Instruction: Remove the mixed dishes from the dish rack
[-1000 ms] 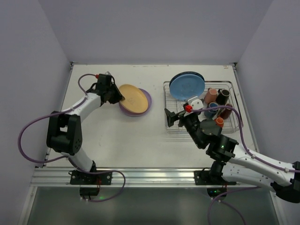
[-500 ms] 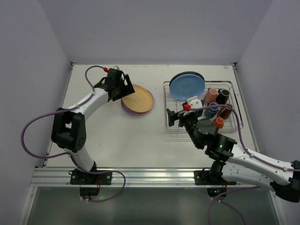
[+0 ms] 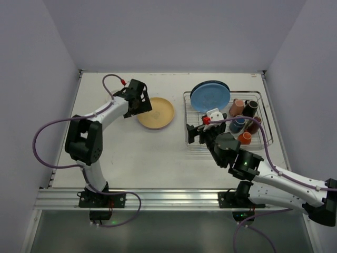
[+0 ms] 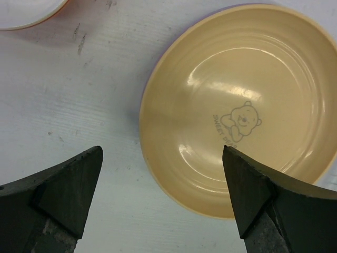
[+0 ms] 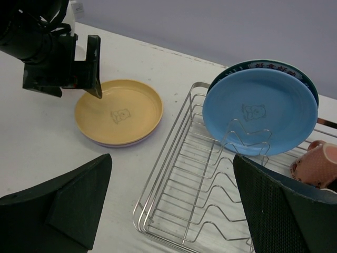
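A yellow plate lies flat on a lilac plate on the table, left of the dish rack. My left gripper hangs open over the yellow plate's left rim, touching nothing. In the rack a blue plate stands upright, with a dark-rimmed plate behind it. Several mugs fill the rack's right side. My right gripper is open above the rack's near left corner, empty. A white-inside orange bowl's edge shows beside the plates.
Walls close in the table on the left, back and right. The rack's zigzag dividers in front of the blue plate hold nothing. My left arm's purple cable loops over the table's far left.
My left gripper has opened and let go of the yellow plate, which now lies flat on the lilac one. That gripper has turned a little, nearly in place. The right arm has barely moved.
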Motion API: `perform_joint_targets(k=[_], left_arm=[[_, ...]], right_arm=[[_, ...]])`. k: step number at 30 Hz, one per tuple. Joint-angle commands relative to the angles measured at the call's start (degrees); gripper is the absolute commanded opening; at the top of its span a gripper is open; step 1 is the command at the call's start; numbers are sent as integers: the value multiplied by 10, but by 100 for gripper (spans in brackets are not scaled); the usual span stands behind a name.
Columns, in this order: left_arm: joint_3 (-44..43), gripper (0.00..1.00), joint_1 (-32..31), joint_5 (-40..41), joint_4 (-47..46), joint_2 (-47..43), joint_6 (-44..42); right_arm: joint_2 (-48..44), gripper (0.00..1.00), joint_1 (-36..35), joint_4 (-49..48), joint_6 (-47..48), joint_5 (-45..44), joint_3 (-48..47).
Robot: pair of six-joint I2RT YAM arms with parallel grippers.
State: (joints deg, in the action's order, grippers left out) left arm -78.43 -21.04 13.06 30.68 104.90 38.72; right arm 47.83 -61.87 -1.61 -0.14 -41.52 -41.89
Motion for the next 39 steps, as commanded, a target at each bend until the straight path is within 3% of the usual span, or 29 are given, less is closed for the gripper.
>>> perform_joint_targets(k=[1,5,8,11,15,19,23,26,30,39], left_arm=[[-20,100,-1,47,22,-19,-9],[-15,100,-6,66,36,-99,-8],[2,100,-7,81,47,-183,-14],[45,100,-8,86,61,-279,-34],[115,100,-8,79,87,-388,-66],[183,100,-8,82,102,-476,-130],[256,100,-9,157,83,-508,-143],[288,100,-9,114,60,-521,-147],[289,100,-9,116,61,-539,-145],[298,100,-10,75,46,-540,-155]], right_arm=[[17,99,1,-5,-20,-28,-28],[39,99,41,45,-106,-3,-45],[43,99,117,86,-191,85,-55],[39,99,204,99,-269,178,-60],[70,99,373,106,-393,337,-80],[131,94,414,135,-583,281,-128],[209,88,449,166,-763,264,-170],[260,81,456,166,-831,247,-199],[306,66,457,164,-887,218,-235],[379,58,458,125,-906,232,-267]])
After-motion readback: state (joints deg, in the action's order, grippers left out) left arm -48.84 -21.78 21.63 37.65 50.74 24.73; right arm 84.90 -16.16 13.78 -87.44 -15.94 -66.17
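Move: The blue plate stands in the rack about 22 cm ahead of the right hand, 5 cm to its right and 14 cm below. The dark green plate is just 3 cm beyond it; the pink mug is some 19 cm ahead and 17 cm right of the hand. From the left hand the blue plate lies about 34 cm right, 4 cm ahead and 5 cm higher, the yellow plate 9 cm right, 3 cm ahead and 5 cm lower. The right hand reaches forward about 20 cm, also going right and sinking, to the right-hand part of the blue plate, rolling its left side up steeply as the fingertips tip down and the wide-open fingers close to a bit over half. Meanwhile the left hand, already empty and open, leaves the yellow plate, lifting high while drawing back and left, then dipping partway to stop some 15 cm nearer its base. ##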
